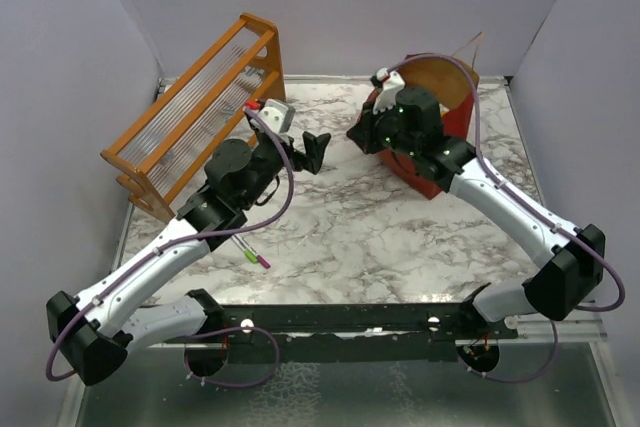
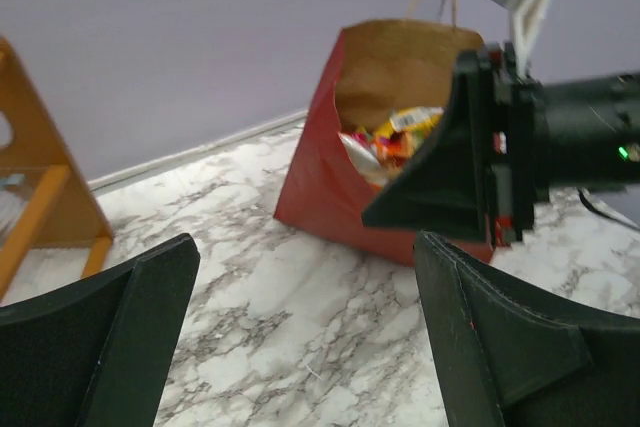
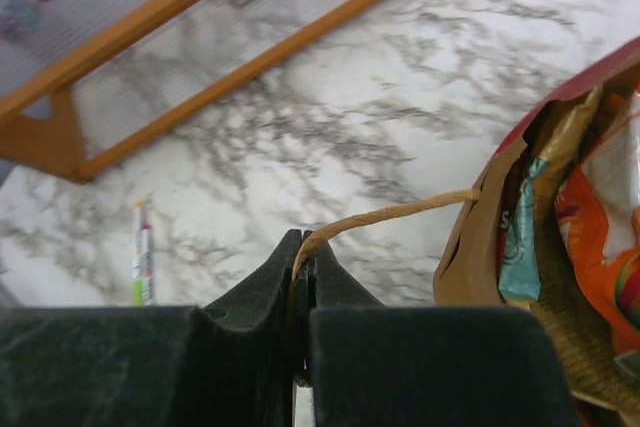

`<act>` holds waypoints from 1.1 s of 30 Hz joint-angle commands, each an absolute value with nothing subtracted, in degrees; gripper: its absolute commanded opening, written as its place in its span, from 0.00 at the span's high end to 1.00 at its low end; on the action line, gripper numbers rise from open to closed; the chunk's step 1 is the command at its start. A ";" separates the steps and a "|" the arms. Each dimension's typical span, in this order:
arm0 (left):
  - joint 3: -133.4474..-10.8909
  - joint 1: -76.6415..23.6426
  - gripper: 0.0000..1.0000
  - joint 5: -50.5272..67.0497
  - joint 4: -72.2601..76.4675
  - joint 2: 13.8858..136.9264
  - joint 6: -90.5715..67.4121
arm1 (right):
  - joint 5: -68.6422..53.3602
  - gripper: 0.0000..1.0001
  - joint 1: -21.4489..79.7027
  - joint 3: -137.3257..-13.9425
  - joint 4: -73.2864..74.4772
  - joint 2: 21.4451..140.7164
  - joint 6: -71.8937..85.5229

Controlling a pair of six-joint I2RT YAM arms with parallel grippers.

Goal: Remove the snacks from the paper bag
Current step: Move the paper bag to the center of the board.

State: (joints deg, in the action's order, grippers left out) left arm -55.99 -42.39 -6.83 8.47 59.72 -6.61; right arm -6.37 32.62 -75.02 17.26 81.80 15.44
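Note:
The dark red paper bag (image 1: 425,179) stands at the back right of the marble table, its mouth open and its brown inside showing. Snacks (image 2: 395,137) fill it, with orange and yellow packets on top; the right wrist view shows an orange packet (image 3: 600,237) and a teal one (image 3: 520,237) just inside the rim. My right gripper (image 3: 305,247) is shut on the bag's thin tan handle (image 3: 400,212) on the bag's left side. My left gripper (image 2: 307,244) hangs open over bare marble left of the bag, pointing at it, with nothing between its fingers.
An orange wooden rack (image 1: 195,117) stands at the back left. Green and pink markers (image 1: 250,252) lie on the marble near the left arm. Grey walls close in the table on three sides.

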 commanded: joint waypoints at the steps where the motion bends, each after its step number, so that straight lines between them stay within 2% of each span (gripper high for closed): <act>1: -54.10 -42.46 0.09 -17.55 10.66 54.34 -5.49 | -0.32 0.99 42.93 -76.80 13.73 80.40 23.42; 5: -52.44 -42.16 0.09 -24.78 11.73 49.57 -5.29 | 5.13 0.99 51.93 -83.64 14.38 87.06 24.17; 8: -50.06 -41.61 0.09 -28.74 14.21 46.48 -4.68 | 4.61 0.98 56.02 -86.28 12.06 90.78 25.54; 13: -48.91 -40.96 0.08 -32.56 15.17 44.30 -4.34 | 0.86 0.95 57.03 -86.88 8.65 93.23 27.94; 18: -48.87 -40.83 0.08 -32.77 15.33 44.48 -4.57 | 2.73 0.87 56.96 -85.88 8.89 90.05 25.53; 22: -49.65 -40.78 0.08 -30.76 14.13 45.37 -6.06 | 8.65 0.67 57.03 -83.78 10.76 83.51 22.04; 25: -50.06 -40.77 0.07 -28.71 13.51 45.98 -7.26 | 15.10 0.41 57.01 -81.27 12.45 78.04 19.57; 29: -50.78 -40.76 0.06 -26.18 12.37 47.83 -8.84 | 24.00 0.14 57.02 -79.02 16.25 71.40 16.62; 30: -50.94 -40.76 0.06 -25.51 11.97 48.50 -9.85 | 25.60 0.04 57.04 -78.26 16.68 69.62 16.06; 31: -51.11 -40.78 0.05 -24.45 11.67 49.04 -10.68 | 27.18 0.00 57.04 -77.53 16.98 67.94 15.72; 33: -51.59 -40.75 0.05 -22.34 10.88 50.12 -13.20 | 29.93 0.01 56.99 -75.93 17.47 65.17 15.99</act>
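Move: The right hand is shut on the near handle of the paper bag, whose body stands about 12 cm ahead and 17 cm to its right, its middle some 13 cm lower. The board's centre lies roughly 5 cm ahead, 6 cm left and 25 cm below this hand; the marker pens lie about 30 cm left and 7 cm back on the board. From the open left hand the bag is some 22 cm ahead, 29 cm right and 24 cm down. Leftward and back, the right hand pulls the paper bag by its handle, about 17 cm left and 10 cm towards the base. There its fingers open wide and let go of the handle; the hand then rises some 13 cm while swinging about 12 cm back right. The left hand, open, clears out of the way some 11 cm left and a little up, turning about 25 degrees counter-clockwise, then starts to settle back. ##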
